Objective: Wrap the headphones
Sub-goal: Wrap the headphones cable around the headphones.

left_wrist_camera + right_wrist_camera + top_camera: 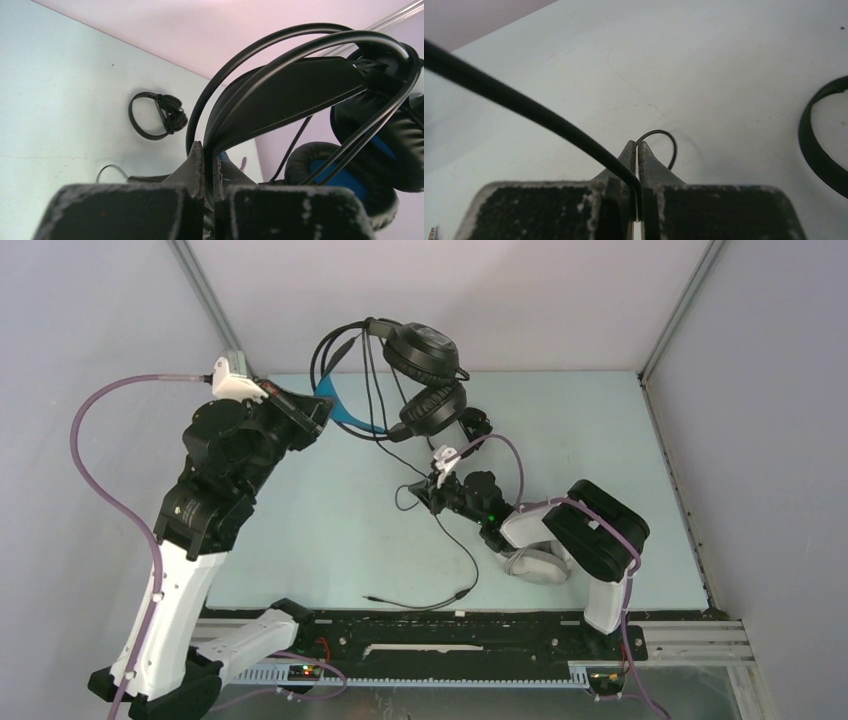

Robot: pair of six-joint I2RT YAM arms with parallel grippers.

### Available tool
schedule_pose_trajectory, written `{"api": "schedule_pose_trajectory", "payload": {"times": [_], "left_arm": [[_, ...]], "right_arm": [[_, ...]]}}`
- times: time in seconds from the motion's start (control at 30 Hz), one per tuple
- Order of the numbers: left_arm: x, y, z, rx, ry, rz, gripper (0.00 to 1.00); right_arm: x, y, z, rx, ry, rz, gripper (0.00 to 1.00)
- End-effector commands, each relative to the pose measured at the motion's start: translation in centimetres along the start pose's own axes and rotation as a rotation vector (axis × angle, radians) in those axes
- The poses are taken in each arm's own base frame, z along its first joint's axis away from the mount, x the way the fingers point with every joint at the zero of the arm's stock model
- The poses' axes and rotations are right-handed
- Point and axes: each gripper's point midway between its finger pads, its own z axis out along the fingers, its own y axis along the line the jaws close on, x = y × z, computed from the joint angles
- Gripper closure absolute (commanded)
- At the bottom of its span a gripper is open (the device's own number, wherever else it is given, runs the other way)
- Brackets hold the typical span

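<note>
My left gripper (322, 412) (207, 150) is shut on the headband of the bulky black headphones (425, 375) (280, 95) with blue lining and holds them up over the table's far side, ear cups hanging to the right. Their black cable (466, 562) (524, 106) drops to the table and ends in a plug (371, 597) near the front. My right gripper (438, 490) (637, 146) is shut on that cable low over the mid table, and a thin loop of cable (666, 137) pokes out past the tips. White headphones (535, 566) lie under the right arm. A small black headset (159, 116) lies flat.
The pale table (330, 530) is walled at the back and sides by white panels (450, 290). A black rail (450, 632) runs along the near edge. A black arc (819, 145) lies on the table at the right in the right wrist view.
</note>
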Motion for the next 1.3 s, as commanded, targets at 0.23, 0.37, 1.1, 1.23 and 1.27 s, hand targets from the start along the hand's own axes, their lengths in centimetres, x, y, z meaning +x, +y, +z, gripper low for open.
{"api": "schedule_pose_trajectory", "payload": {"times": [0.23,0.37,1.1,1.23,1.27], "left_arm": [[-5.8,-3.1,-3.2,0.098,-0.16,0.025,1.0],[-6.1,-3.5,-3.2,0.12,-0.164,0.014,1.0],[8.7,-2.1,-2.2,0.542,0.501,0.477,1.0],[10.4,1.8,-0.7,0.449,0.539,0.589,1.0],[10.7,2.6,-0.5,0.435,0.547,0.623,1.0]], "right_arm": [[-0.8,-4.6,-2.3,0.088,-0.044,0.15,1.0],[-0.6,-4.5,-2.3,0.085,-0.043,0.172,1.0],[-8.7,-6.1,-6.6,-0.033,0.03,0.219,1.0],[-9.8,-5.5,-8.3,-0.064,0.119,0.251,1.0],[-10.1,-5.4,-8.8,-0.061,0.134,0.259,1.0]]}}
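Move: The left hand holds the headphones high by the headband, with the ear cups some 16 cm to its right, 3 cm ahead and about 4 cm higher. The right hand's pinch on the cable is roughly 5 cm ahead of the left hand, 16 cm right and 35 cm below. From the right hand, the ear cups hang about 39 cm above and 2 cm back, with no sideways offset; the small black headphones lie 19 cm ahead, 12 cm right and 9 cm down. Clockwise by some 40 degrees, with its right side dipping, the left hand swings the held headphones round after a brief drift left, then right about 8 cm and down, dropping fastest at the end. The right hand keeps the cable pinched, draws it right and a little forward, pauses, then lifts about 9 cm while going farther right past the far side of the ear cups. ##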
